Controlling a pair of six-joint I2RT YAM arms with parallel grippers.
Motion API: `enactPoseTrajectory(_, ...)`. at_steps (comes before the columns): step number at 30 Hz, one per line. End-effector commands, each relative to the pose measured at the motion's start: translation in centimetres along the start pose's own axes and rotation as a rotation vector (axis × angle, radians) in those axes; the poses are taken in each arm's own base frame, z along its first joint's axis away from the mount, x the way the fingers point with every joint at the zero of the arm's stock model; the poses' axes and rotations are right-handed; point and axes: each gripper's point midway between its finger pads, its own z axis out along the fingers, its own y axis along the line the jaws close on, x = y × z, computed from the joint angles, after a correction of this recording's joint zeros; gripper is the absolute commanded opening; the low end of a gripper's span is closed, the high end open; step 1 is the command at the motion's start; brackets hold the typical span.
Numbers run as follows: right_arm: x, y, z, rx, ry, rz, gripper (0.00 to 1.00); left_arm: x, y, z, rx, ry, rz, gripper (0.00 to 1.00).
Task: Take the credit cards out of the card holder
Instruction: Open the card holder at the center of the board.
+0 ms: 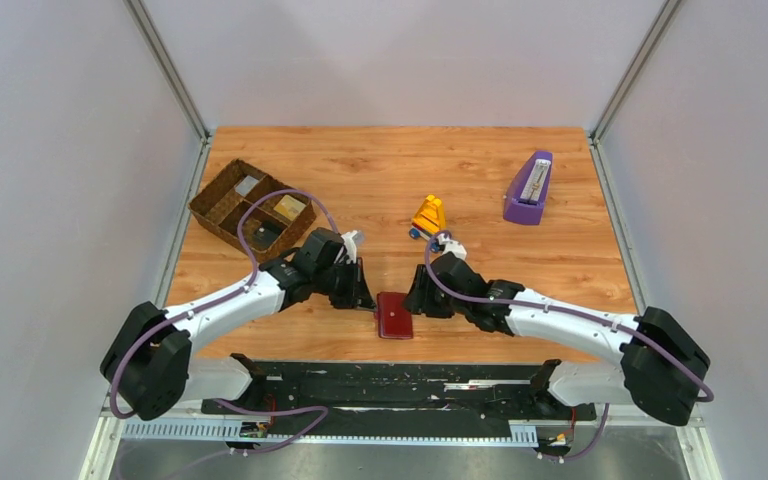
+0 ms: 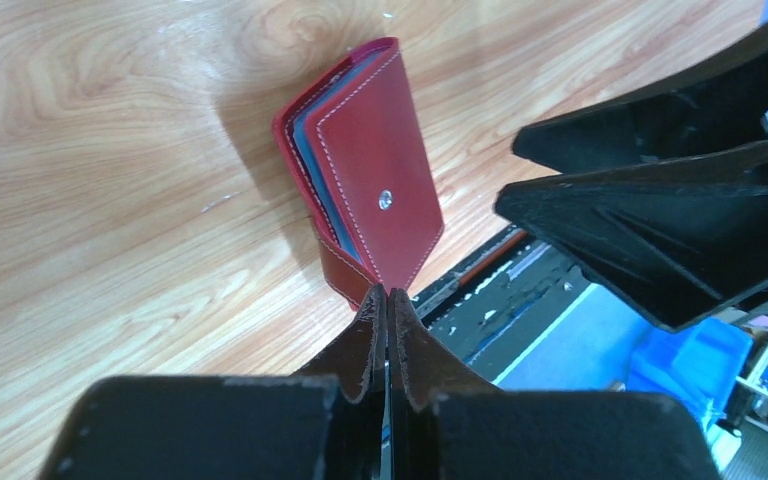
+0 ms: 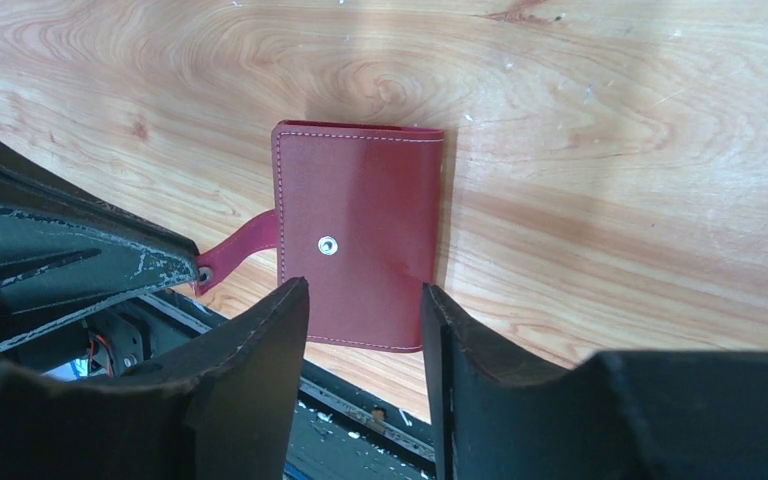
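Note:
The dark red card holder [image 1: 394, 315] lies near the table's front edge, between both grippers. In the left wrist view its cover [image 2: 375, 165] is slightly lifted, showing grey-blue sleeve edges [image 2: 303, 135]; the credit cards are hidden. My left gripper [image 2: 388, 293] is shut on the holder's snap tab [image 3: 247, 243], pulled out to the side. My right gripper [image 3: 365, 300] is open, with one finger on each side of the holder's near edge, just above the cover [image 3: 360, 220] and its snap stud. In the top view the left gripper [image 1: 365, 298] and right gripper [image 1: 415, 300] flank the holder.
A brown wicker basket [image 1: 252, 208] with compartments stands at the back left. A small yellow object [image 1: 428, 215] sits mid-table behind the grippers. A purple wedge stand [image 1: 528, 190] is at the back right. The black rail [image 1: 390, 385] runs just past the table's front edge.

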Motion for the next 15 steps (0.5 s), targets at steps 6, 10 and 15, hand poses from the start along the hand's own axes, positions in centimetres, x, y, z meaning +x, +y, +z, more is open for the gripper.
enactPoseTrajectory(6, 0.3, 4.0, 0.7, -0.065, 0.035, -0.023, 0.59, -1.2, -3.7, -1.5, 0.157, -0.068, 0.006, 0.0)
enactPoseTrajectory(10, 1.1, 4.7, 1.2, -0.066, 0.057, -0.041, 0.64, -1.2, -3.8, -1.7, 0.161, -0.07, 0.006, 0.0)
enactPoseTrajectory(15, 1.9, 4.5, 1.9, -0.034, 0.077, -0.046, 0.64, -1.1, -3.8, -1.7, 0.161, -0.071, 0.006, 0.0)
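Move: The card holder's middle lies about 4 cm right of the left hand, level with it in reach and some 5 cm below; the left fingers are already shut on its strap. From the right hand it is about 4 cm left, 1 cm back and 4 cm below. The toy truck stands some 20 cm ahead and 4 cm right of the right hand, the basket about 25 cm ahead and 27 cm left of the left hand. Opening wider, the right hand goes 4 cm left and back over the holder as left raises the pinched strap. ##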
